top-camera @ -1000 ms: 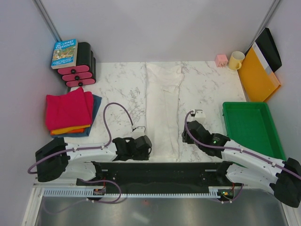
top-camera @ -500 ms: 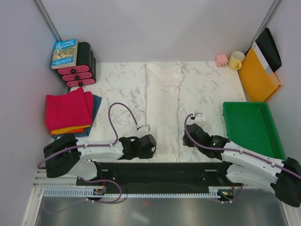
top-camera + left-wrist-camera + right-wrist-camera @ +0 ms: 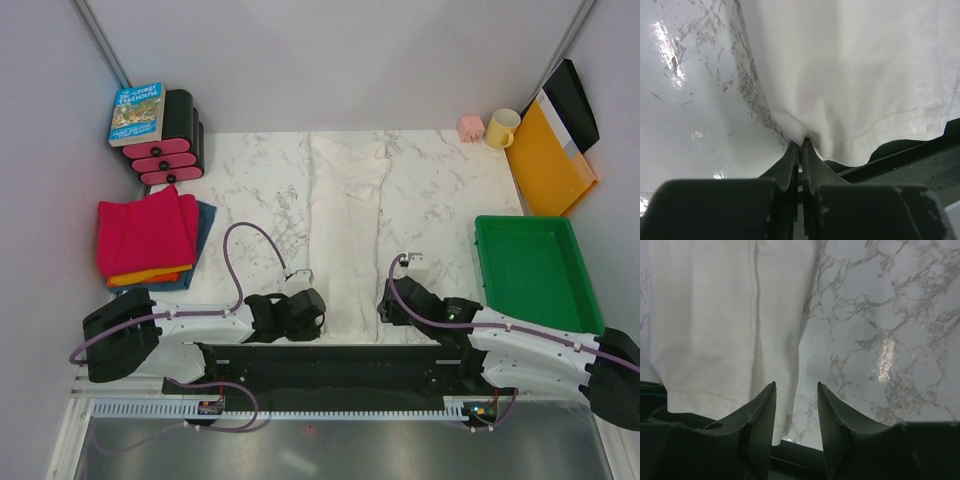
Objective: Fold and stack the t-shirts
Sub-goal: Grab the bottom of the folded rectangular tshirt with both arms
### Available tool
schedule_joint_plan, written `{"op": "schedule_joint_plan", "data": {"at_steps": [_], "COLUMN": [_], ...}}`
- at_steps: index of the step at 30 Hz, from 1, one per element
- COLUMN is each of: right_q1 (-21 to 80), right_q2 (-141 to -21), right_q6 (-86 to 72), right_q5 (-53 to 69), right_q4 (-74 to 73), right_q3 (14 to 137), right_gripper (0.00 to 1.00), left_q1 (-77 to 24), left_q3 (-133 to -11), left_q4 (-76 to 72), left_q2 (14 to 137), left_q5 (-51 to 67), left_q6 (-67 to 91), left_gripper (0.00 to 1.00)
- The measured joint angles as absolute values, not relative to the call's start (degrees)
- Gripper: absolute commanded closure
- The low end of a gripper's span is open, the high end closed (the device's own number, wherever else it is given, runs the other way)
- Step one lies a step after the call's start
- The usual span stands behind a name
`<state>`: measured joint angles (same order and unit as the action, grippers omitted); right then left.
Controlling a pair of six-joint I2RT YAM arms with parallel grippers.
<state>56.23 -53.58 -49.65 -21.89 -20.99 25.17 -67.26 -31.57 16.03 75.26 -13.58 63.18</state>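
Observation:
The cream-white t-shirt [image 3: 348, 235] lies folded into a long narrow strip down the middle of the marble table. My left gripper [image 3: 322, 310] is shut on its near left hem corner; the left wrist view shows the cloth [image 3: 850, 75] pinched at the jaw tips [image 3: 801, 142]. My right gripper [image 3: 383, 308] is open at the shirt's near right corner; in the right wrist view its jaws [image 3: 796, 385] straddle the shirt's right edge [image 3: 730, 325]. A stack of folded magenta-pink [image 3: 146, 230], orange [image 3: 145, 275] and blue [image 3: 203, 225] shirts sits at the left.
A green tray [image 3: 540, 270] lies at the right. A yellow-orange folder [image 3: 552, 155], a cream mug [image 3: 502, 128] and a small pink cube [image 3: 471, 126] stand at the back right. A book [image 3: 137, 112] rests on black and pink blocks [image 3: 175, 140] at the back left.
The right gripper has moved nearer and left to the shirt's near right corner. The left gripper stayed at the near left corner. The shirt's near end has narrowed slightly.

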Motion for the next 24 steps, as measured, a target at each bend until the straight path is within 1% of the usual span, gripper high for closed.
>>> {"op": "schedule_joint_plan", "data": {"at_steps": [8, 13, 18, 24], "right_q1": [66.46, 72.86, 74.87, 75.0], "right_q2": [-61.67, -66.92, -67.26, -64.18], "right_q6": [-56.1, -60.62, -64.95, -68.23], "right_q5": [-22.59, -25.3, -28.16, -31.0], "right_q4": [-16.97, -16.08, -16.75, -19.03], "right_q3": [25.5, 26.63, 26.61, 26.61], "right_gripper": [0.52, 0.52, 0.52, 0.51], "left_q1": [-67.26, -67.26, -67.26, -67.26], "left_q3": [-31.68, -32.05, -32.1, -32.1], "left_q4": [16.21, 16.91, 17.15, 17.19], "left_q2": [75.26, 75.42, 75.4, 75.37], "left_q5": [-13.39, -13.19, -13.06, -12.99], "left_q6": [63.11, 62.94, 62.89, 62.85], "left_gripper": [0.98, 0.98, 0.98, 0.98]}}
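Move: The right hand's open fingers want the bottom right corner of the folded t-shirt, some 6 cm back, 3 cm to the left and 4 cm below. The bottom left corner, already pinched by the left hand, is about 14 cm left of the right hand, 4 cm back and 4 cm down; the green tray's middle is roughly 34 cm right and 7 cm ahead. From the left hand, the bottom right corner is about 13 cm right and 1 cm back, level. The left hand stays put at the front edge of the table and keeps the shirt's bottom left corner pinched, while the right hand sweeps back and left in about equal parts, some 5 cm each way, and sinks about 3 cm towards the bottom right corner. It then checks and lifts again by about 1 cm, easing slightly forward and right, its fingers staying half open over the hem and the wrist barely turning. ##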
